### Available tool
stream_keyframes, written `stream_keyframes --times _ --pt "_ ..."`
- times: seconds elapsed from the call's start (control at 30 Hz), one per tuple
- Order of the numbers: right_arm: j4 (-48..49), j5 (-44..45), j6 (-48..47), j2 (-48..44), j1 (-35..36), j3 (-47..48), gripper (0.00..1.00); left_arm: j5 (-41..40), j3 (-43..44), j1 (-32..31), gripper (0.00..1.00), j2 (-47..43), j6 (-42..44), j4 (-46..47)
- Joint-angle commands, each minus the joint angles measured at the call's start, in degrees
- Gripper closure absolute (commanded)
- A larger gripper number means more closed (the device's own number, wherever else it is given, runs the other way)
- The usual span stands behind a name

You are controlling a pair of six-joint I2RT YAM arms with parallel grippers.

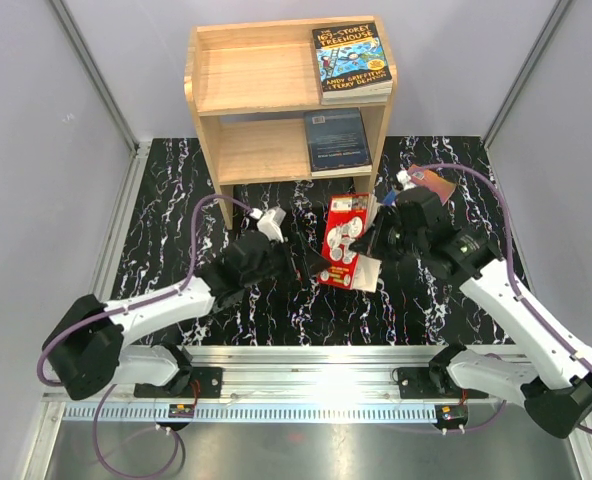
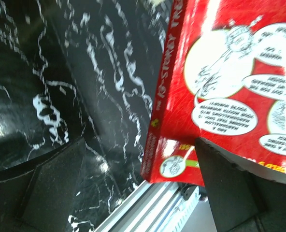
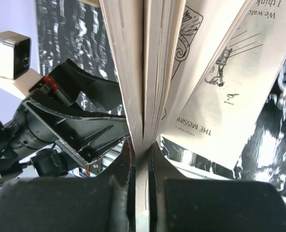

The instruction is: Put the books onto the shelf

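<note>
A red book (image 1: 344,238) stands tilted over the black marble table (image 1: 166,190) in front of the wooden shelf (image 1: 190,75). My right gripper (image 1: 373,248) is shut on a thin wad of its pages (image 3: 148,63), fingertips pinched together (image 3: 142,145), and the other pages fan apart. My left gripper (image 1: 298,270) is open by the book's lower left corner. In the left wrist view the red cover (image 2: 220,87) lies over the right finger (image 2: 230,188), with nothing gripped (image 2: 139,141). A blue-yellow book (image 1: 352,60) lies on the shelf's top. A dark blue book (image 1: 336,140) lies on the lower tier.
A purple-orange corner of something (image 1: 434,184) shows behind the right wrist. An aluminium rail (image 1: 316,360) runs along the table's near edge. Grey walls close in both sides. The left arm's wrist (image 3: 70,125) shows close to the book in the right wrist view.
</note>
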Motion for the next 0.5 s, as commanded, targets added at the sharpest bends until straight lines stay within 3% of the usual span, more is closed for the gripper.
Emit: stream_keyframes --times 0.0,0.27,0.47 --pt "3.95 -1.13 -4.24 2.68 0.16 9.53 1.0 0.2 2.09 1.67 0.01 -2.33 2.53 -4.35" --pt "3.78 -1.3 -6.8 9.89 -0.02 21.23 1.0 10.56 9.92 7.46 0.01 -5.51 4.56 -0.22" --pt "5.62 -4.02 -4.78 9.1 -0.9 21.5 1.0 18.04 3.6 11.42 0.01 -7.7 -2.11 14.09"
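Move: The red book, already held by its page edge in the right hand, has its middle about 8 cm to the right of the open left hand, 4 cm ahead and 5 cm above. From the right hand, the lower shelf's spot with the dark blue book lies about 21 cm ahead, 5 cm left and roughly level. The blue-orange book lies on the table about 20 cm ahead of the right hand, 12 cm to its right and some 23 cm below. The red book goes up and forward, drifting a little left, towards the lower shelf, still pinched by its page edge in the right hand, which rises about 7 cm and tips up slightly. The left hand, fingers wide open, climbs faster, some 11 cm, and goes a little forward beside the spine side, its wrist tilting up about 15 degrees; whether it touches the book can't be seen. ##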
